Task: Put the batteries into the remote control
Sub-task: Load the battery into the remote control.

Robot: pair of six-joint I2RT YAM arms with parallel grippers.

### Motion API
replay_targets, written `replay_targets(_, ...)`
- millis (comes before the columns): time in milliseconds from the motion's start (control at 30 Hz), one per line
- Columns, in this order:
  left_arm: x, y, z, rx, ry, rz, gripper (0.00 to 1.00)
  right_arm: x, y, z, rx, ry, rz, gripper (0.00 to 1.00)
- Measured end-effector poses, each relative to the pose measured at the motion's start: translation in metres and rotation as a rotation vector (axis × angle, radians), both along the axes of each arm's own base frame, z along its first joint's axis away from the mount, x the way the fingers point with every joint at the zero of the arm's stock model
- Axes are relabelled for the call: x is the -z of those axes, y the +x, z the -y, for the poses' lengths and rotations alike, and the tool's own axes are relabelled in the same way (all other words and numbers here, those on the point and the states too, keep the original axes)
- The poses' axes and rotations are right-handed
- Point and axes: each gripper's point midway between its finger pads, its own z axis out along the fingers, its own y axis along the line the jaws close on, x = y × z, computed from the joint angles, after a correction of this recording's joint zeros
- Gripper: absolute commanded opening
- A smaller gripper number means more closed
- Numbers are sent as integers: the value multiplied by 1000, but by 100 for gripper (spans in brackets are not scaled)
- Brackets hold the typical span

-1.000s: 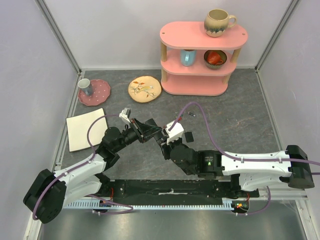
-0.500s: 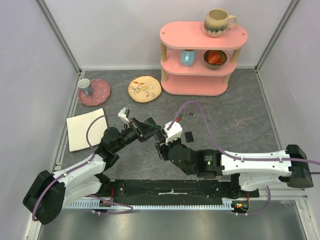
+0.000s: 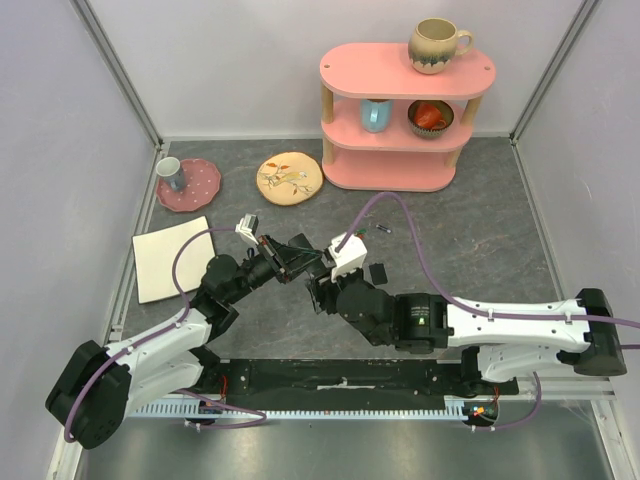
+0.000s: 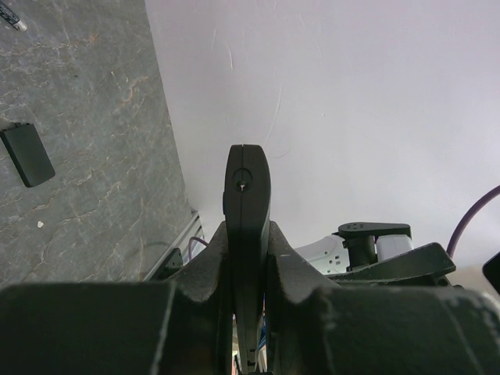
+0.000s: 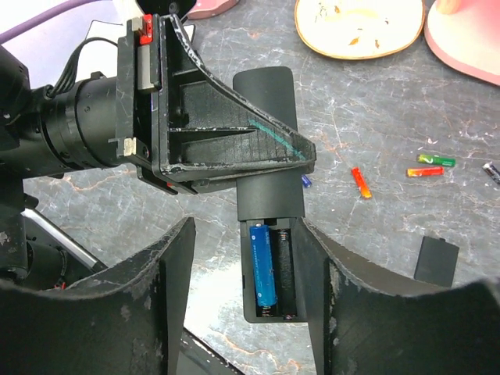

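My left gripper is shut on the remote control, a slim black bar held edge-on in the left wrist view. In the right wrist view the remote control shows its open compartment, with a blue battery in the left slot and the right slot bare. My right gripper is open, one finger on each side of the compartment end, holding nothing. Loose batteries lie on the table: an orange one, a green-red one and an orange-green one. From above, both grippers meet mid-table.
The small black cover piece lies right of the remote. A pink shelf with mugs stands at the back right. A patterned plate, a pink plate with a cup and a white square mat sit to the left.
My right gripper has risen slightly, and its jaws have spread apart. The left arm and the remote have stayed almost still.
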Motion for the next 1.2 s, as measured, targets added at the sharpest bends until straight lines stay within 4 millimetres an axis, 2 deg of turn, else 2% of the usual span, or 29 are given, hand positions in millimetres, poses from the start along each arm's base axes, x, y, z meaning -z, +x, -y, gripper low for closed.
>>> replay_targets(100,0,0,0,0,0,0,2,-8,0,4,-2,6,5,66)
replay_targets(333,1,0,0,-2,6,6,2,-47,0,30,20,151,-21,80)
replay_targets(433,1,1,0,-5,11,14,2,-52,16,47,58,260,-96,86)
replay_targets(567,1,1,-1,-9,17,22,2,-27,45,71,131,341,-218,93)
replay_targets(700,2,2,0,-9,23,27,2,6,38,58,62,364,-363,95)
replay_targets(800,3,2,0,-9,27,29,2,23,29,48,10,381,-447,95)
replay_targets(933,4,2,0,-10,31,32,2,34,21,36,-44,411,-519,95)
replay_targets(1200,5,2,0,-8,35,30,2,38,14,23,-106,457,-566,94)
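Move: The blue battery already lies in the remote's compartment, some 3 cm below the right hand and about 1 cm ahead. From that hand, the black cover is on the table about 13 cm right, 2 cm ahead and 15 cm down; the red battery is 6 cm ahead, 3 cm right and 15 cm down. From the left hand, holding the remote, the blue battery is roughly 4 cm back and 3 cm right, about level. Opening wide, the right hand arcs some 7 cm right, then down-left beside the remote, tipping down 30 degrees. ##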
